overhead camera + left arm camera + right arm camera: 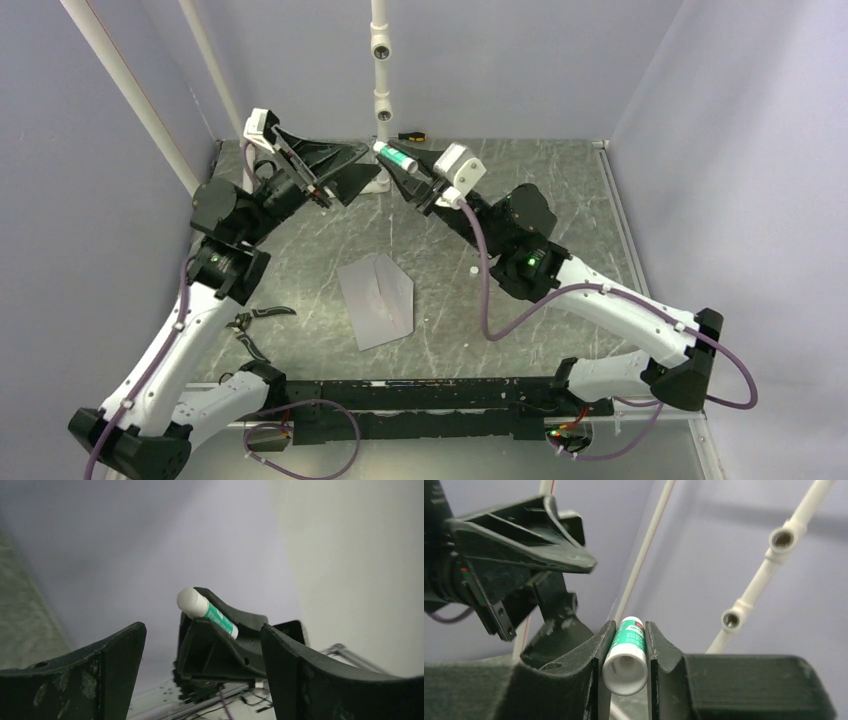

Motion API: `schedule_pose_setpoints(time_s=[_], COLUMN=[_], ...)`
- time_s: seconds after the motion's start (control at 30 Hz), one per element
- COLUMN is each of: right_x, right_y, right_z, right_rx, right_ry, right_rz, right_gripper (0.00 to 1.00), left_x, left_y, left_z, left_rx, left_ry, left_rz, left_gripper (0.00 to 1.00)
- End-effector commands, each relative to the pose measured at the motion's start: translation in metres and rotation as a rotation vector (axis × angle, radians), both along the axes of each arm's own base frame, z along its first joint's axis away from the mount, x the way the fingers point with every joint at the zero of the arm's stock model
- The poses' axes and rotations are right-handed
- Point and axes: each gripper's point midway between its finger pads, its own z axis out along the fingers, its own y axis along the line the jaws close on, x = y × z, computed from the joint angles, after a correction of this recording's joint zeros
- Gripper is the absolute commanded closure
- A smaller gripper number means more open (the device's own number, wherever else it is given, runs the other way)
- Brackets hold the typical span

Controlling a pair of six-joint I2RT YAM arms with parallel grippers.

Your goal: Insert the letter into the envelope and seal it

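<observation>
The light grey envelope (pixel 377 300) lies on the marbled table in the middle, with a crease running down it. The letter is out of view. At the back, above the table, my right gripper (pixel 410 168) is shut on a green-and-white glue stick (pixel 393 155), whose white end pokes out past the fingertips. In the right wrist view the glue stick (pixel 625 665) sits squeezed between my right gripper's (pixel 626 630) two fingers. My left gripper (pixel 360 172) stands open, facing the stick and apart from it. From the left wrist, the glue stick (pixel 207 612) shows beyond my left gripper's (pixel 202 630) spread fingers.
A white pipe post (pixel 380 70) rises at the back centre, with a screwdriver (pixel 410 133) lying by its foot. Slanted white poles (pixel 130 90) stand at the left. Grey walls close in the table on three sides. A black hand tool (pixel 262 315) lies near the left arm.
</observation>
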Motion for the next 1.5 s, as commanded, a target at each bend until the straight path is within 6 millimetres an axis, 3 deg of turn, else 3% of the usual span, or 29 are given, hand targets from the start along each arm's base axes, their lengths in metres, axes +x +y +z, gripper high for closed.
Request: schedule_pose_setpoints(time_s=[0.0,0.1,0.2,0.33,0.53,0.63,0.77,0.9,1.1,1.23,1.47], right_x=[0.005,0.017,0.02,0.009,-0.006,-0.014,-0.02,-0.02,-0.006,0.0,0.004], right_y=[-0.033,-0.037,-0.033,-0.031,-0.018,-0.003,0.015,0.032,0.052,0.069,0.082], right_z=[-0.004,-0.042,-0.104,-0.197,-0.29,-0.327,-0.356,-0.38,-0.413,-0.419,-0.435], right_rx=[0.069,0.03,-0.04,-0.166,-0.283,-0.356,-0.456,-0.522,-0.58,-0.612,-0.642], right_ry=[0.222,0.475,0.742,0.978,1.16,1.207,1.168,1.15,1.118,1.101,1.124], right_rz=[-0.05,-0.086,-0.083,-0.106,-0.144,-0.164,-0.228,-0.233,-0.275,-0.257,-0.238], right_gripper=[1.0,1.0,1.0,1.0,1.0,1.0,1.0,1.0,1.0,1.0,1.0], left_x=[-0.008,0.001,0.005,0.009,0.009,0.013,0.027,0.041,0.057,0.055,0.036], left_y=[0.014,0.029,0.048,0.063,0.073,0.071,0.07,0.067,0.062,0.067,0.075], left_z=[-0.014,-0.061,-0.106,-0.172,-0.292,-0.337,-0.378,-0.399,-0.433,-0.456,-0.481], left_rx=[0.26,0.487,0.664,0.833,1.025,1.052,1.007,0.952,0.928,0.966,0.997], left_ry=[-0.107,-0.015,0.056,0.172,0.435,0.521,0.582,0.59,0.629,0.69,0.771], left_rz=[0.158,0.252,0.33,0.356,0.287,0.213,0.125,0.078,0.013,-0.012,-0.042], left_gripper=[0.12,0.17,0.51,0.76,0.75,0.69,0.66,0.66,0.81,0.91,0.97])
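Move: The envelope lies flat, flap open, about 50 cm below the empty left gripper, its middle some 2 cm back and straight below sideways. From the right gripper, which already holds the uncapped glue stick, that middle is about 50 cm down, 2 cm back and 3 cm left. The white cap stands some 7 cm farther out than the envelope's middle and 19 cm to its right; the pliers lie about 22 cm left of and 6 cm nearer than the left gripper. Bring both grippers down together, some 45 cm, onto the work at the envelope, tipping the fingers from slightly upward to steeply down. Veer the left gripper out to its left and a little forward, over the far left part of the envelope, shutting its empty fingers on the way. Keep the right grip on the glue stick and finish with about 6 cm leftward, holding the stick close over the envelope beside the open flap. ##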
